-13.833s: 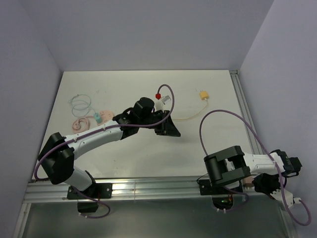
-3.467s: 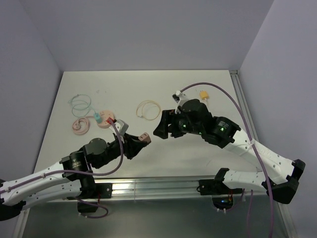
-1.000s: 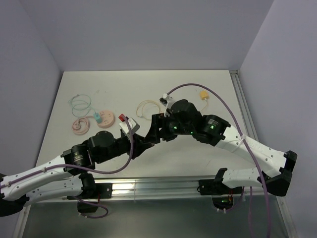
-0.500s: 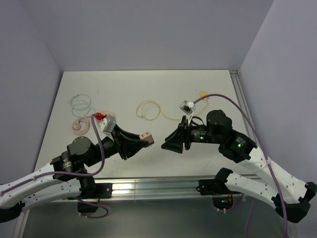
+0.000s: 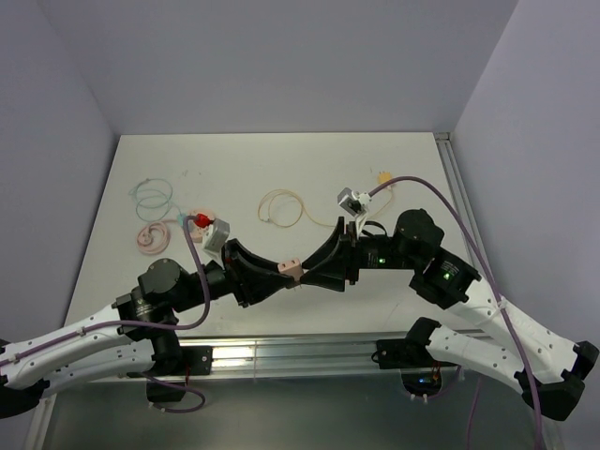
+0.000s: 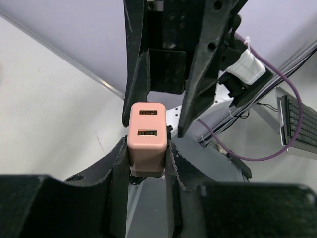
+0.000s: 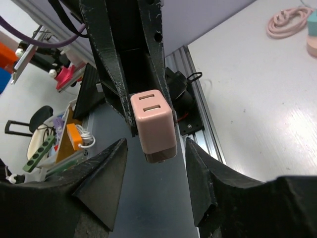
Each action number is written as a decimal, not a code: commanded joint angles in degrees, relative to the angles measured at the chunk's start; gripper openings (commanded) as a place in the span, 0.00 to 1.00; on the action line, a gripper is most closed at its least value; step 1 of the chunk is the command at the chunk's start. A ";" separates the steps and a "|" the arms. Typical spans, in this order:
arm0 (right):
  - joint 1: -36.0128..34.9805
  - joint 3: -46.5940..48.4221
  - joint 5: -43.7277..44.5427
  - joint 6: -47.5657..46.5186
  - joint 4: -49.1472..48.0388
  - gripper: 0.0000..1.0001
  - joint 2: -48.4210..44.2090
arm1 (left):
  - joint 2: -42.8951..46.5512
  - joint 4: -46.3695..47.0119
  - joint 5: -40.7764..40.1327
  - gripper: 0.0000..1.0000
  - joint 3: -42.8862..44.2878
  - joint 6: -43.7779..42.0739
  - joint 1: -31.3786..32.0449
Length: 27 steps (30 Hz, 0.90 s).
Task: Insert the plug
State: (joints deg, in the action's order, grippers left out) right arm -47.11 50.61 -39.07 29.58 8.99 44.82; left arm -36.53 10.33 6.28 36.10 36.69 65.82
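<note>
A pink plug (image 5: 292, 270) with two slots in its end face is held in the air above the table's near edge. My left gripper (image 5: 284, 272) is shut on its sides; in the left wrist view the plug (image 6: 147, 124) sticks out past that gripper (image 6: 146, 147). My right gripper (image 5: 304, 278) faces it head-on and is open. In the right wrist view the plug (image 7: 152, 121) hangs between that gripper's (image 7: 156, 145) fingers (image 7: 110, 173), with a gap on each side.
A thin yellow cable loop (image 5: 281, 206) lies mid-table and runs to a yellow connector (image 5: 384, 175). A pink coiled cable (image 5: 150, 236) and pale wire loops (image 5: 153, 194) lie at the left. A metal rail (image 5: 281, 352) borders the near edge.
Both arms have closed the gap between them. The right gripper's fingers now straddle the plug held by the left gripper, and its jaws have opened.
</note>
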 commanded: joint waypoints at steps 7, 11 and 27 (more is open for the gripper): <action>-0.79 -1.22 -3.82 2.15 -8.03 0.47 1.15 | 0.23 5.76 1.28 0.00 0.38 0.58 -0.17; -1.05 -1.22 -4.52 2.67 -8.64 0.39 1.76 | 0.67 6.11 1.01 0.00 0.11 0.58 -0.17; -2.28 -1.22 -3.12 1.27 -5.49 0.00 1.50 | 1.29 -5.31 -2.76 0.60 4.95 -0.91 -0.25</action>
State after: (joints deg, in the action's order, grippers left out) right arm -48.82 49.25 -42.26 31.66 3.07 46.92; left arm -35.83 7.22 5.45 38.22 36.60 65.82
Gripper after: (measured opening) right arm 0.382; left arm 0.532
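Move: The pink plug sits at the left hand's fingertips, about 1 cm to the right of that hand's point. From the right hand it lies roughly 3 cm to the left, 1 cm back and level, just beyond the open fingers. Far below on the table, the yellow cable coil is some 34 cm ahead of the right hand and 6 cm left; the round pink socket is about 29 cm ahead and 29 cm left. The right fingers close and pinch the pink plug while the left hand still holds it, the right hand having eased about 1 cm left towards it and 1 cm back, turning some 5 degrees counter-clockwise. The left hand, up by barely a centimetre, keeps its grip until the very end, then opens and lets go of the plug. ##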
